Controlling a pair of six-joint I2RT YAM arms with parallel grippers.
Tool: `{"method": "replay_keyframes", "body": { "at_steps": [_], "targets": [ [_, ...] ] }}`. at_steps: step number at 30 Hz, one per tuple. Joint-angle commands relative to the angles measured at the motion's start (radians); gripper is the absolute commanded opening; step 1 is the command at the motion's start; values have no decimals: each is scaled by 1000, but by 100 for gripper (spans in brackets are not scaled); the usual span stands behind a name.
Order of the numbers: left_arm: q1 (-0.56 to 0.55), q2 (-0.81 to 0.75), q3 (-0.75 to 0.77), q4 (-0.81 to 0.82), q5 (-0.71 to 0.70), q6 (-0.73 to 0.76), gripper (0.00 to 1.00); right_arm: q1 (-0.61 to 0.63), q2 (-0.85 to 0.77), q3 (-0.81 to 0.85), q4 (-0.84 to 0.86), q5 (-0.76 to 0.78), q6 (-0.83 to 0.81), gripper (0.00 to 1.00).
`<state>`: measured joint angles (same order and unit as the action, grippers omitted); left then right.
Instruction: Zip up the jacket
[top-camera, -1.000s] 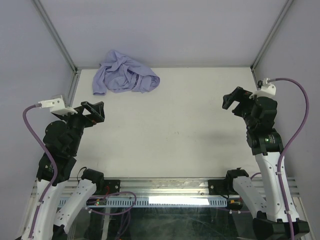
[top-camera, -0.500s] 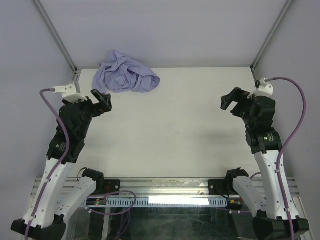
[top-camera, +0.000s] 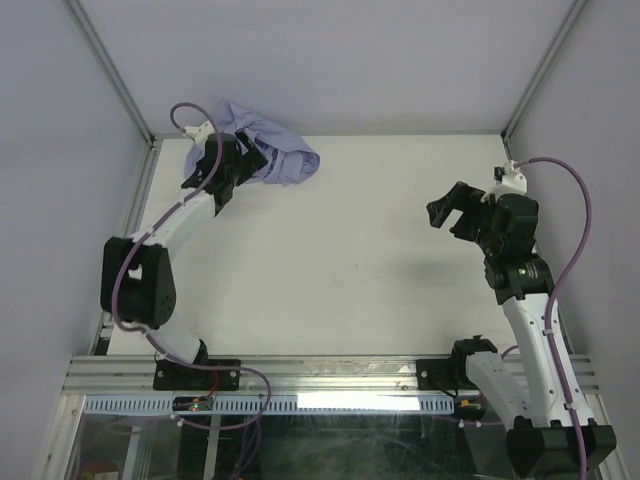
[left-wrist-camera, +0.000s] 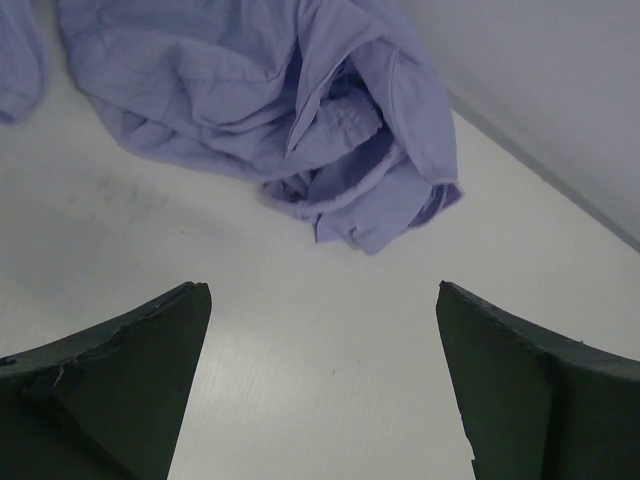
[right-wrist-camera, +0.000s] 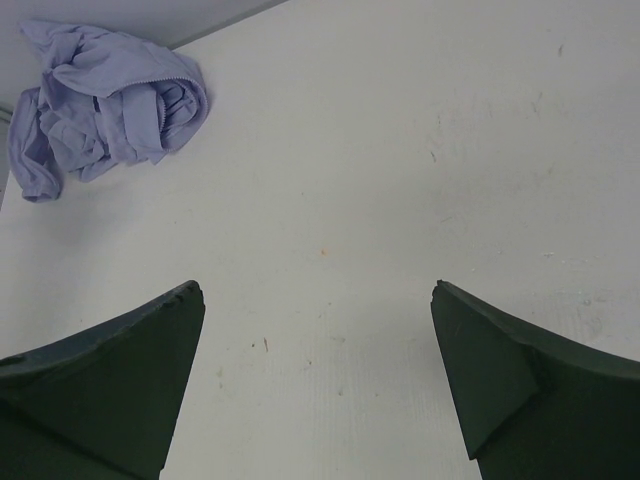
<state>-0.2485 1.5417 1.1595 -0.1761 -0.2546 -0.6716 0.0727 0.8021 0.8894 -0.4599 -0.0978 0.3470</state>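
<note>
The jacket (top-camera: 288, 157) is a crumpled lavender heap in the back left corner of the white table (top-camera: 350, 250). My left arm reaches out to it, and my left gripper (top-camera: 240, 155) hangs open over its near left part. In the left wrist view the jacket (left-wrist-camera: 250, 100) lies just beyond my open left gripper (left-wrist-camera: 320, 290), with bare table between the fingers. My right gripper (top-camera: 442, 210) is open above the right side of the table, far from the jacket. The right wrist view has the jacket (right-wrist-camera: 110, 100) small at the top left, and my right gripper (right-wrist-camera: 315, 290) holds nothing.
Grey walls close in the table at the back and on both sides, with metal frame posts (top-camera: 112, 75) in the corners. A metal rail (top-camera: 320, 372) runs along the near edge by the arm bases.
My left arm has stretched from the near left of the table out to the jacket in the back corner. My right gripper has drifted slightly left. Both stayed open.
</note>
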Motion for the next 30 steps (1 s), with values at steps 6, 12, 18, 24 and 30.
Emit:
{"method": "replay_keyframes", "body": {
  "at_steps": [6,12,18,24,30],
  "targets": [
    [38,500,475,110,-14,-112,99,9,-40,-38,57,-75,53,99],
    [61,785,737,69,1,-41,94,9,-34,-35,30,-93,54,99],
    [68,831,773,98,164,142,31,9,-37,-31,-12,-106,28,99],
    [38,544,564,137,324,284,0,9,-56,-48,12,-148,22,99],
    [-70,372,652,-62,516,340,0,11,-28,-52,46,-193,33,99]
  ]
}}
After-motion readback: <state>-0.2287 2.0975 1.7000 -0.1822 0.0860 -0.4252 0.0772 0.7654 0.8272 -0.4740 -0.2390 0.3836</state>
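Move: The jacket lies crumpled at the table's far end, its middle about 16 cm ahead of the open left hand, some 2 cm to its left and 16 cm below. Its loose sleeve lies some 17 cm to this hand's left and 11 cm ahead, at table height. From the right hand the jacket's middle is roughly 32 cm ahead, 44 cm to the left and 24 cm lower. A fold in the far part of the jacket is pinched by the left hand, which sweeps about 19 cm forward and 15 cm down with fingers open, then shuts them on the cloth. Keeping its hold, the hand lifts some 10 cm, drawing back and to the right as it turns about 25 degrees clockwise. The right hand eases a few centimetres left, back and down, still open and empty. ##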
